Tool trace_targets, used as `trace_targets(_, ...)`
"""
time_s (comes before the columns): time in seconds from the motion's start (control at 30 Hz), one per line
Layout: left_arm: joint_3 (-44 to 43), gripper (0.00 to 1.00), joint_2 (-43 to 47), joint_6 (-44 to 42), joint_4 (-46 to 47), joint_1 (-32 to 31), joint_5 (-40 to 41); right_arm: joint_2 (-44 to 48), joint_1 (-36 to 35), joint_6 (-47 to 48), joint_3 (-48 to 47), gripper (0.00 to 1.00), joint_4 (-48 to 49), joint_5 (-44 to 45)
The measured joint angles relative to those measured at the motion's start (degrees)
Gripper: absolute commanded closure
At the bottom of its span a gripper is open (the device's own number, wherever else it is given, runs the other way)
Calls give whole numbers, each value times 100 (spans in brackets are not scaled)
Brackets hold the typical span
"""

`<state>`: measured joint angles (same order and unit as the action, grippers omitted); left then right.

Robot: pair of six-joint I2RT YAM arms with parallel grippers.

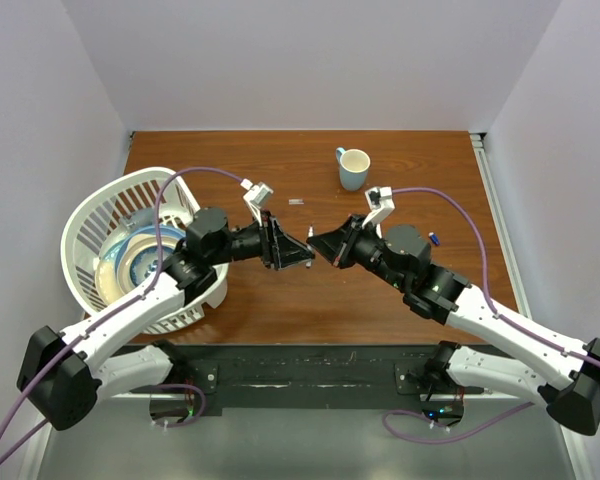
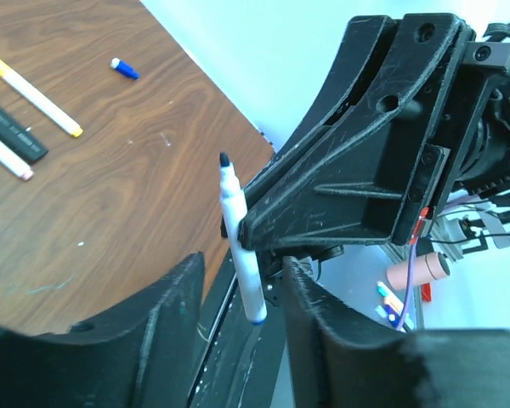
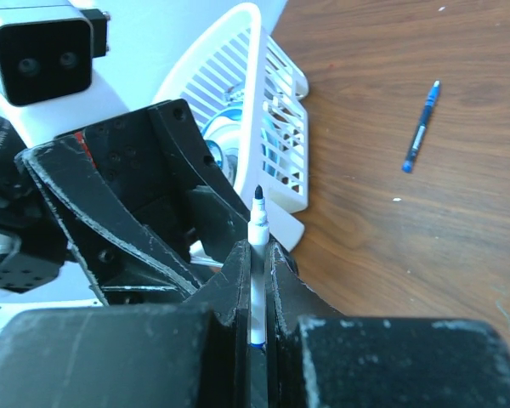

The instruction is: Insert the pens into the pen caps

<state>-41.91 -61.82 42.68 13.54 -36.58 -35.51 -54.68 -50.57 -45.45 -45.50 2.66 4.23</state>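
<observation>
Above the table's middle my two grippers meet nose to nose. My right gripper [image 3: 257, 251] is shut on a thin white pen [image 3: 257, 223], whose dark blue tip sticks out past the fingertips. In the left wrist view the same pen [image 2: 238, 242] stands nearly upright, and its blue-ringed back end hangs between the fingers [image 2: 166, 327] of my left gripper [image 2: 242, 316]. Those jaws are open, with a gap on each side of the pen. A blue pen cap [image 2: 124, 68] lies on the table beyond.
More pens lie on the wood: a white one with yellow ends [image 2: 30, 92], a black highlighter [image 2: 13, 130] and a dark blue pen [image 3: 421, 127]. A white basket [image 1: 90, 215] of dishes stands at the left, and a mug [image 1: 353, 168] at the back.
</observation>
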Motion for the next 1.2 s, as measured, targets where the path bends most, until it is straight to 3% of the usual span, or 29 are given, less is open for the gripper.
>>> trace_targets(0.03, 17, 60, -33, 42, 120, -11, -37, 0, 0, -17, 9, 100, 24, -20)
trace_targets(0.07, 37, 75, -61, 103, 214, -20, -70, 0, 2, -26, 11, 100, 52, -39)
trace_targets(0.17, 98, 100, -131, 289, 479, -57, -168, -9, 0, -35, 11, 100, 149, -85)
trace_targets(0.2, 146, 100, -138, 334, 538, -55, -162, -7, 2, 9, 9, 100, 151, -87)
trace_targets(0.33, 245, 100, -138, 476, 671, -46, -160, -11, 0, 94, 9, 63, 116, -90)
trace_targets(0.37, 245, 100, -125, 463, 656, -52, -153, -13, -4, 184, 0, 61, 105, -83)
trace_targets(0.5, 245, 100, 46, 251, 358, -63, 35, -299, 0, 896, -621, 60, -529, 264)
trace_targets(0.73, 203, 100, 210, -415, -715, -55, 706, -1351, 269, 2566, -2625, 60, -1770, 1143)
trace_targets(1.0, -254, 100, 758, -1700, -2634, -55, 1668, -2686, 2643, 3635, -3700, 53, -3257, 745)
trace_targets(1.1, -426, 100, 942, -2179, -2973, -55, 1862, -3364, 3353, 3882, -3724, 48, -3727, 393)
trace_targets(1.2, -400, 100, 1088, -2618, -3154, -55, 2013, -4087, 3921, 4140, -3718, 51, -4203, 151)
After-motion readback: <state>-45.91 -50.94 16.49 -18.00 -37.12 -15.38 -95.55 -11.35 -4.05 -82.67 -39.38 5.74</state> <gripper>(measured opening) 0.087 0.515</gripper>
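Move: The uncapped blue pen stands upright, tip up, in the right hand's closed fingers, its middle about 1 cm below that hand. It passes between the left hand's open fingers, middle about 1 cm to the right of the left hand and 2 cm above it. From the right hand, the blue cap lies some 18 cm ahead, 31 cm right and 27 cm down. The yellow-capped marker lies about 20 cm ahead and 18 cm right, the orange-capped highlighter 20 cm ahead and 12 cm right, both equally low. Closing almost on the spot, the left fingers pinch the pen below the right fingers' grip; only then does the right hand open and let go. The right hand swings forward and right, about 20 cm each way, rising some 5 cm before sinking well below its start, fingers tipping down, towards the blue cap. The left draws the pen left and somewhat down, its fingers also tipping down. ##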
